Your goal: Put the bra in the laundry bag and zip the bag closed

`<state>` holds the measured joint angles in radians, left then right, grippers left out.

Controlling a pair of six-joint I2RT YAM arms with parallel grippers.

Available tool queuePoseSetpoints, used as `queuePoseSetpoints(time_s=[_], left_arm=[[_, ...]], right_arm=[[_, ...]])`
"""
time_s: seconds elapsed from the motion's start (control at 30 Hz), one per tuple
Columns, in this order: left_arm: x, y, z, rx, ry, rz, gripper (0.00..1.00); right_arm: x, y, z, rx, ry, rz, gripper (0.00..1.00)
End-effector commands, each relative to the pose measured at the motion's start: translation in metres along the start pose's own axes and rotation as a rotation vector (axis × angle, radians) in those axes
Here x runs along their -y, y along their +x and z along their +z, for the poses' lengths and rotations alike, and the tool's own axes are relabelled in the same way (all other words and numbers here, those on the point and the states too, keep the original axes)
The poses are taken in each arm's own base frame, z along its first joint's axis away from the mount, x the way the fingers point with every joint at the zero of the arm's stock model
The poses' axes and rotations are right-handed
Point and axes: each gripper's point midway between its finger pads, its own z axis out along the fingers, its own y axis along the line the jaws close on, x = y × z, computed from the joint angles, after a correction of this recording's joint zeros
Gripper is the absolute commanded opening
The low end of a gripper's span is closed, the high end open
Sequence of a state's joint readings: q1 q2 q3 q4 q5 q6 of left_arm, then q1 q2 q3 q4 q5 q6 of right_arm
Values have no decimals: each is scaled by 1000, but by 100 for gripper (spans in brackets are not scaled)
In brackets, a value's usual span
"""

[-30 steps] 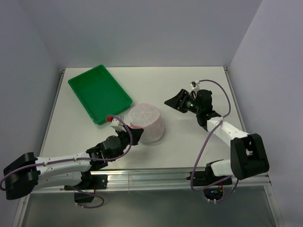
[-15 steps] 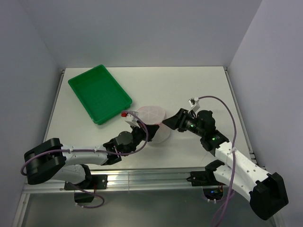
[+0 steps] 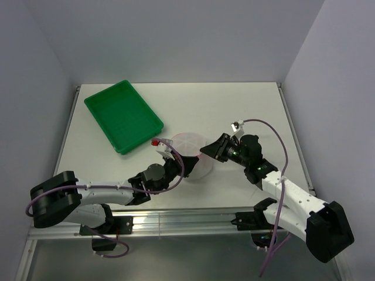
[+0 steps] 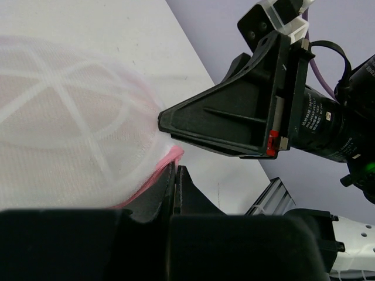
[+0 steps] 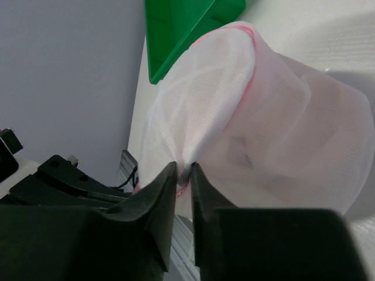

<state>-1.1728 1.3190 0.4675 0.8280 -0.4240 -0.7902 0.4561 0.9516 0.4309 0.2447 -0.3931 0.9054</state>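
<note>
The laundry bag (image 3: pixel 188 150), a white mesh drum with pink edging, stands mid-table between my two grippers. Through its mesh in the right wrist view I see the pale peach bra (image 5: pixel 304 134) inside. My left gripper (image 3: pixel 174 165) is at the bag's near side. In the left wrist view its jaws (image 4: pixel 175 168) are shut, with the pink edging (image 4: pixel 164 167) caught at their tips. My right gripper (image 3: pixel 205 150) meets the bag's right side. In its own view the gripper (image 5: pixel 184 170) pinches a fold of the laundry bag (image 5: pixel 205 99), with a bit of pink in the narrow gap.
A green plastic tray (image 3: pixel 123 116) lies at the back left, close behind the bag, and shows in the right wrist view too (image 5: pixel 181 29). The table's near rail (image 3: pixel 193 219) runs just behind both arms. White tabletop (image 3: pixel 246 105) stretches to the right and back.
My right gripper swung in from the right and down to the bag, and its jaws narrowed onto the mesh. My left arm reached forward and the bag shifted slightly right.
</note>
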Motion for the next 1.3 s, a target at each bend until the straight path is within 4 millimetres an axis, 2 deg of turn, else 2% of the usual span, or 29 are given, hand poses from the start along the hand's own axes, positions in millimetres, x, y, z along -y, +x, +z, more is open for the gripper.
queuePoseSetpoints(time_s=[0.0, 0.03, 0.07, 0.1, 0.2, 0.3, 0.37, 0.53, 0.6, 0.67, 0.93, 1.13, 1.27], left_arm=[[26, -17, -3, 43, 82, -45, 0], [26, -17, -3, 41, 84, -41, 0], [26, -17, -4, 40, 83, -38, 0], [23, -15, -5, 31, 70, -28, 0], [16, -17, -9, 28, 39, -9, 0], [7, -27, -16, 52, -4, 11, 0], [-6, -31, -25, 58, -49, 31, 0], [-36, -38, -44, 68, -160, 91, 0], [-55, -36, -55, 52, -227, 122, 0], [-61, -37, -61, 55, -247, 125, 0], [-79, -49, -76, 99, -324, 129, 0], [-79, -54, -75, 120, -333, 138, 0], [-74, -60, -72, 140, -323, 142, 0]], right_arm=[[-24, -20, 3, 66, -67, -23, 19], [-23, -23, 3, 85, -56, -27, 13], [-22, -26, 4, 94, -49, -28, 2], [-23, -27, 5, 98, -53, -33, 0], [-19, -37, 9, 117, -19, -62, 0], [-10, -46, 12, 121, -1, -69, 0], [-9, -50, 13, 112, -14, -69, 0], [3, -75, 10, 157, 10, -83, 0], [10, -84, 9, 165, 18, -87, 0], [12, -88, 9, 166, 17, -88, 0], [20, -94, 19, 152, 23, -110, 0], [19, -94, 22, 139, 6, -104, 0], [22, -85, 23, 117, 12, -104, 0]])
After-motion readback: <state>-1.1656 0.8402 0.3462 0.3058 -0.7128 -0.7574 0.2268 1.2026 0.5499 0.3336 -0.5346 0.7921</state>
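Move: The laundry bag stands between the grippers. The left one already holds pink trim, perhaps the zip pull, at the lid's near edge; the bag's middle is about 5 cm ahead, 2 cm left and 7 cm below. The green basket lies some 19 cm ahead, 31 cm left and 14 cm lower. From the right gripper, closing at the mesh rim, the bag's middle is about 3 cm ahead, 3 cm left and 6 cm down. Shut the right fingers fully on the mesh at the rim and keep that pinch while easing the bag slightly up and to the left, then forward and right, about 7 cm farther forward in all. Meanwhile bring the left gripper some 11 cm left, away from the bag, fingers staying shut as they come free of the trim, turning about 15 degrees counter-clockwise. ##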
